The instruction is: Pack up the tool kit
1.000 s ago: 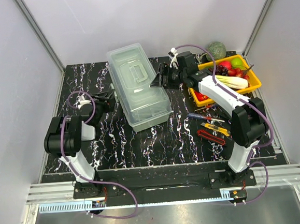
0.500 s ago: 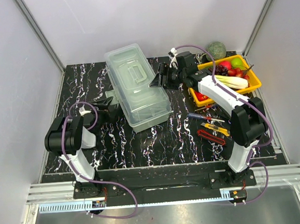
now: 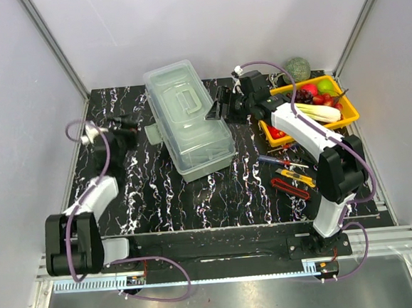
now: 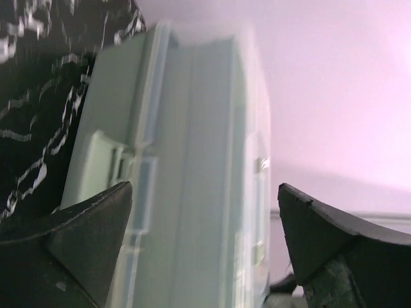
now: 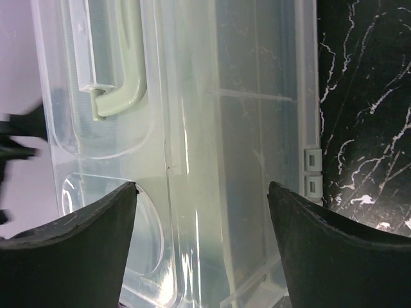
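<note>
The tool kit's pale grey-green toolbox lies shut on the black marbled table, clear lid and handle facing up. My left gripper hangs open just left of the box, facing its side wall and latch, with nothing between its fingers. My right gripper stands open at the box's right edge, jaws spread over the lid without gripping it. A screwdriver, a yellow utility knife and a red utility knife lie loose on the table to the right.
An orange-yellow tray of fruit and vegetables stands at the back right, with a green round vegetable behind it. Grey walls close in the table on three sides.
My left arm rose and moved a little to the back left, and its gripper opened wide. The toolbox shifted slightly to the left. My right gripper opened a little.
</note>
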Action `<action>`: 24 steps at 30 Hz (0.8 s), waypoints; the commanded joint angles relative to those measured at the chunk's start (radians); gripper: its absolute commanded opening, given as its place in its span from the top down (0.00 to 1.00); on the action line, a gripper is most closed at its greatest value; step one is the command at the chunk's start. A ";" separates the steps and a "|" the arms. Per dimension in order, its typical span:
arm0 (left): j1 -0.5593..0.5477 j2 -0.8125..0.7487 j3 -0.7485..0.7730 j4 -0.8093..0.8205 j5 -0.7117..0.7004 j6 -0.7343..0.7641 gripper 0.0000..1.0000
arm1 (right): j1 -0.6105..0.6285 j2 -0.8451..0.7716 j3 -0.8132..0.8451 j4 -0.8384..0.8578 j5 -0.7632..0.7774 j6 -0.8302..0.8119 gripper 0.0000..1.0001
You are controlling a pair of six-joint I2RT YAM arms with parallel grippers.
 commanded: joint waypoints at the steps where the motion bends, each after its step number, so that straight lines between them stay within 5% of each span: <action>1: 0.007 -0.097 0.342 -0.796 -0.180 0.289 0.01 | -0.013 -0.011 0.005 -0.179 0.225 -0.059 0.14; 5: 0.007 -0.097 0.507 -0.970 -0.176 0.369 0.01 | -0.016 -0.059 0.011 -0.202 0.279 -0.078 0.13; 10: -0.016 -0.047 0.585 -0.884 0.082 0.417 0.01 | -0.023 -0.108 -0.004 -0.212 0.306 -0.085 0.13; 15: -0.124 0.064 0.728 -0.870 0.156 0.449 0.01 | -0.023 -0.117 -0.043 -0.203 0.184 -0.110 0.17; 24: -0.251 0.249 0.994 -0.888 0.230 0.542 0.01 | -0.022 -0.243 -0.234 -0.142 -0.037 -0.093 0.45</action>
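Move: The lid handle of the clear tool box lies about 16 cm to the left gripper's right, some 5 cm farther out and a few centimetres lower. The opened latch is roughly 5 cm to that gripper's right, level with it in reach, about 10 cm below. From the right gripper the handle is some 7 cm left, 3 cm farther out and slightly lower; the screwdriver lies about 18 cm right, 11 cm back and well below. Lift the open left gripper away from the flipped-out latch, then swing it right across the lid, ending some 11 cm higher and 12 cm right, with its left side rolled up and the fingers turned some 30 degrees clockwise. Meanwhile back the right gripper off the lid's right edge, first right, then back towards its base, closing its fingers partway. ##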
